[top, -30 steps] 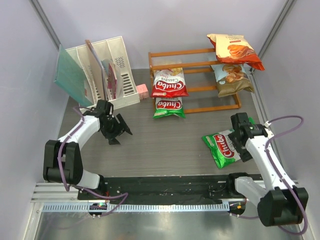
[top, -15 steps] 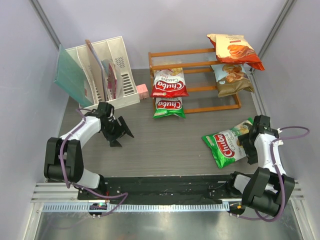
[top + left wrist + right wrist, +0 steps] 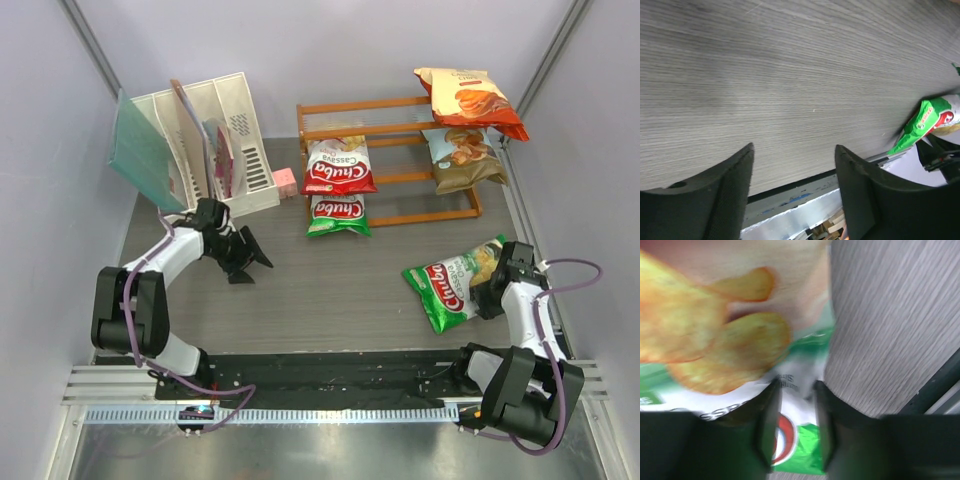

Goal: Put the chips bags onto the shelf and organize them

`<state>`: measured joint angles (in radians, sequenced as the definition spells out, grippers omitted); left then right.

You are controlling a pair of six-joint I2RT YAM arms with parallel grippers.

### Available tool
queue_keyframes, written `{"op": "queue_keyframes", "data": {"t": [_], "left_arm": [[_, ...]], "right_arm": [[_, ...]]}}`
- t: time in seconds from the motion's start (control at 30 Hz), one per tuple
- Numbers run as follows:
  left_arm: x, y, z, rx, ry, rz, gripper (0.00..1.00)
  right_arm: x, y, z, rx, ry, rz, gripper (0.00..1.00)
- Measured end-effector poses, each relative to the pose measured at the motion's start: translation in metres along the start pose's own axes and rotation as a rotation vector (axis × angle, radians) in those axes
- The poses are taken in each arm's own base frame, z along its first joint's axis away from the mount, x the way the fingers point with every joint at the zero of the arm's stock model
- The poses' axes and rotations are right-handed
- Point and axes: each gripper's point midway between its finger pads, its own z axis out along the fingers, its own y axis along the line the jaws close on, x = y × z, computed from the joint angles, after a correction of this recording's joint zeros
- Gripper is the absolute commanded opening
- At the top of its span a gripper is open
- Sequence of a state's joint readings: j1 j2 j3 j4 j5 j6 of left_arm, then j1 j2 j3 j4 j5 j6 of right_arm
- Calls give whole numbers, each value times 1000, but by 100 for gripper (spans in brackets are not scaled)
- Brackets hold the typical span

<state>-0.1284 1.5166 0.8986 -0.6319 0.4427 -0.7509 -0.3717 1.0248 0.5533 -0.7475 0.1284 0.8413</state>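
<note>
A green chips bag (image 3: 450,285) lies on the table at the right. My right gripper (image 3: 492,290) is at its right end, its jaws closing on the bag's edge (image 3: 797,440); the right wrist view shows the foil bunched between the fingers (image 3: 767,430). On the shelf (image 3: 400,105) rest a cream and orange-red bag (image 3: 470,100), a light-blue and brown bag (image 3: 462,155) and a red bag (image 3: 338,166). Another green bag (image 3: 337,215) leans at the shelf's foot. My left gripper (image 3: 250,262) hovers open over bare table, nothing between its fingers (image 3: 730,185).
A white file organizer (image 3: 205,140) with folders stands at the back left, close behind my left arm. A small pink block (image 3: 286,181) sits between it and the shelf. In the left wrist view the green bag (image 3: 927,117) shows far off by the table's near edge.
My right gripper lowered at the green bag's right end and began closing its jaws on the edge. My left gripper shifted slightly right and narrowed a little.
</note>
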Motion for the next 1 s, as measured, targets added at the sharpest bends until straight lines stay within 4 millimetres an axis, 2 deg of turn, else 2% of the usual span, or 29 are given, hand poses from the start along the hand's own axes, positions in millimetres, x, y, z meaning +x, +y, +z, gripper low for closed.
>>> {"op": "queue_keyframes", "data": {"t": [0.13,0.23,0.27,0.37,0.6,0.8,1.0], "left_arm": [[-3,-6,-3,14,-2,6,50],[-8,-13,-7,27,-14,19,38],[-9,-15,-8,31,-19,23,22],[-12,-20,-11,41,-25,30,0],[-11,-21,-12,44,-18,28,0],[-15,-25,-13,45,-19,29,0],[-15,-22,-8,35,-5,22,0]], "right_arm": [[12,-5,3,4,41,-1,14],[14,-3,1,-8,40,-5,8],[14,-2,0,-15,39,-7,5],[16,2,-2,-34,37,-23,1],[21,6,-9,-70,36,-43,1],[34,17,-16,-120,95,-61,1],[49,40,-34,-191,136,-173,1]]}}
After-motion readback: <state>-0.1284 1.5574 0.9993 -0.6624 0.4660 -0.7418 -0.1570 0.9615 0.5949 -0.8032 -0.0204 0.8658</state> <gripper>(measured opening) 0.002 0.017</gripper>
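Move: Just ahead and to the left of the half-open right fingers lies the last green chips bag, its middle some 5 cm ahead, 7 cm left and about level, its near-right edge at the fingertips. From that hand, the shelf's middle is about 32 cm ahead, 24 cm left and 10 cm up; the green shelf bag is roughly 21 cm ahead, 37 cm left. From the left hand, the loose bag lies some 50 cm right and 2 cm back. Shutting on the green bag's near-right edge, the right fingers pinch the thin foil and draw it left about 6.5 cm, gathering speed and rising some 2 cm, while the hand turns roughly 15 degrees counter-clockwise. Meanwhile the left gripper closes fully on nothing and eases about 2 cm forward and up. ##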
